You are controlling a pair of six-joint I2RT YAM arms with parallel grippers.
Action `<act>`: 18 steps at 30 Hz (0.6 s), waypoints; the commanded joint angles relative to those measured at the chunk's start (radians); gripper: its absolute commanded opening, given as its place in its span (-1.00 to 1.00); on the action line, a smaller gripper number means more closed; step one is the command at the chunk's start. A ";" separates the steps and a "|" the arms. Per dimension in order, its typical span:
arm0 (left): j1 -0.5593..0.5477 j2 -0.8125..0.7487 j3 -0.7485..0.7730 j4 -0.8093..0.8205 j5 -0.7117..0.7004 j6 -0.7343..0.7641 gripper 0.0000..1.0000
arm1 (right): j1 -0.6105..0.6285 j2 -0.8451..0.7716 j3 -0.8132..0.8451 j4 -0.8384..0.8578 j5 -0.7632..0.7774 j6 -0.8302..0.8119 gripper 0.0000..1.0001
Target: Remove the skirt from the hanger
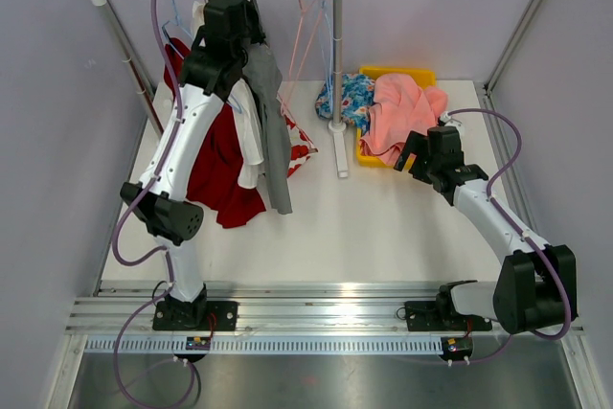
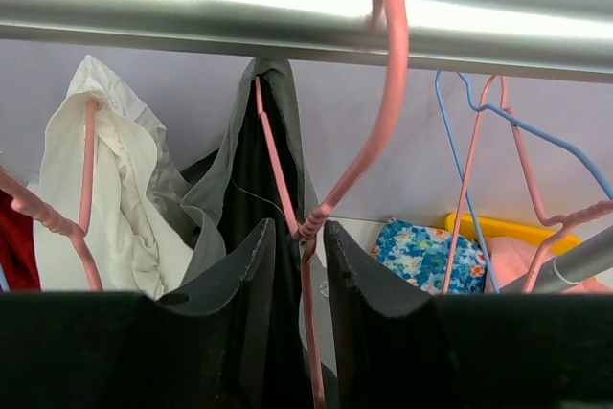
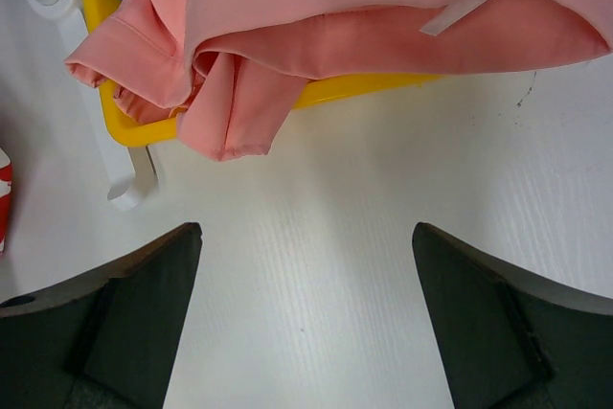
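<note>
The skirt (image 1: 275, 136), grey outside and dark inside, hangs from a pink hanger (image 2: 381, 93) hooked over the metal rail (image 2: 192, 7). In the left wrist view the skirt (image 2: 225, 193) drapes just behind the fingers. My left gripper (image 2: 299, 241) is raised to the rail, its jaws narrowed around the hanger's twisted neck. The right finger touches the wire, and a gap remains beside the left finger. My right gripper (image 3: 306, 246) hovers wide open over bare table near the yellow bin (image 3: 129, 126), holding nothing.
A white garment (image 2: 105, 179) and a red one (image 1: 220, 170) hang left of the skirt. Empty pink and blue hangers (image 2: 498, 160) hang to its right. The rack's post (image 1: 336, 55) stands mid-table. The bin (image 1: 397, 74) holds pink and floral clothes.
</note>
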 commanded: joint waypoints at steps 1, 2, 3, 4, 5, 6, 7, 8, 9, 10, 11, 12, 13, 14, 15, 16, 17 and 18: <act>0.008 0.012 0.008 0.014 0.032 -0.013 -0.42 | 0.000 -0.001 -0.007 0.042 -0.008 -0.007 0.98; 0.008 0.015 0.009 0.008 0.036 -0.015 -0.43 | 0.000 -0.002 -0.006 0.040 -0.006 -0.007 0.99; 0.008 0.015 0.009 0.003 0.039 -0.015 -0.44 | 0.000 -0.004 -0.006 0.040 -0.006 -0.007 0.98; 0.008 0.018 0.008 -0.001 0.040 -0.015 -0.45 | 0.000 -0.005 -0.006 0.040 -0.006 -0.007 0.98; 0.008 0.021 0.008 -0.009 0.043 -0.019 -0.46 | 0.000 -0.005 -0.004 0.039 -0.005 -0.007 0.99; 0.008 0.024 0.008 -0.014 0.045 -0.021 -0.47 | 0.000 -0.005 -0.004 0.036 -0.005 -0.007 0.99; 0.008 0.025 0.008 -0.021 0.048 -0.022 -0.55 | 0.000 -0.007 -0.004 0.037 -0.003 -0.007 0.98; 0.010 0.025 0.005 -0.021 0.052 -0.027 -0.60 | 0.000 -0.008 -0.005 0.036 -0.003 -0.007 0.98; 0.008 0.025 0.005 -0.021 0.057 -0.029 -0.66 | 0.000 -0.010 -0.006 0.034 -0.002 -0.009 0.99; 0.008 0.025 0.005 -0.026 0.059 -0.030 -0.73 | 0.000 -0.010 -0.006 0.034 -0.002 -0.007 0.99; 0.010 0.026 0.006 -0.028 0.059 -0.035 -0.90 | 0.000 -0.013 -0.007 0.036 -0.002 -0.007 0.99; 0.008 0.028 0.011 -0.031 0.059 -0.036 -0.97 | 0.000 -0.014 -0.007 0.034 0.000 -0.009 0.98; 0.008 0.028 0.015 -0.040 0.057 -0.036 -1.00 | 0.000 -0.016 -0.009 0.034 0.000 -0.009 0.99; 0.008 0.026 0.018 -0.040 0.056 -0.038 -1.00 | 0.002 -0.019 -0.009 0.033 0.003 -0.009 0.99; 0.010 0.025 0.023 -0.043 0.057 -0.038 -1.00 | 0.000 -0.021 -0.010 0.033 0.001 -0.007 0.99; 0.008 0.020 0.026 -0.046 0.056 -0.036 -1.00 | 0.000 -0.025 -0.012 0.033 0.001 -0.007 0.99; 0.008 0.015 0.032 -0.046 0.056 -0.036 -1.00 | -0.001 -0.028 -0.012 0.034 0.001 -0.009 0.98; 0.005 -0.003 0.037 -0.052 0.056 -0.038 -1.00 | 0.000 -0.030 -0.012 0.034 0.001 -0.009 0.98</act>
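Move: The left hand points forward with its part-open fingers already around the pink hanger's neck, about 1 cm ahead of the hand point, neither left nor right and level in height. The grey skirt hangs from that hanger's far side, some 10 cm ahead, straight in line and 15 cm down; the white garment is about 8 cm left, 8 cm ahead and 12 cm down. The rail runs about 6 cm above and 1 cm ahead. From the idle right hand the neck lies roughly 15 cm ahead, 35 cm left and 30 cm up. Sinking about 2 cm beneath the rail, with only a slight drift to the right, the left hand keeps pointing forward and tips its fingertips a few degrees down while the pink hanger's neck stays between them. The fingers go from about a third open to fully shut in the latter part of the descent, pinching the wire at or just below the twisted neck, and the hand then holds there. ##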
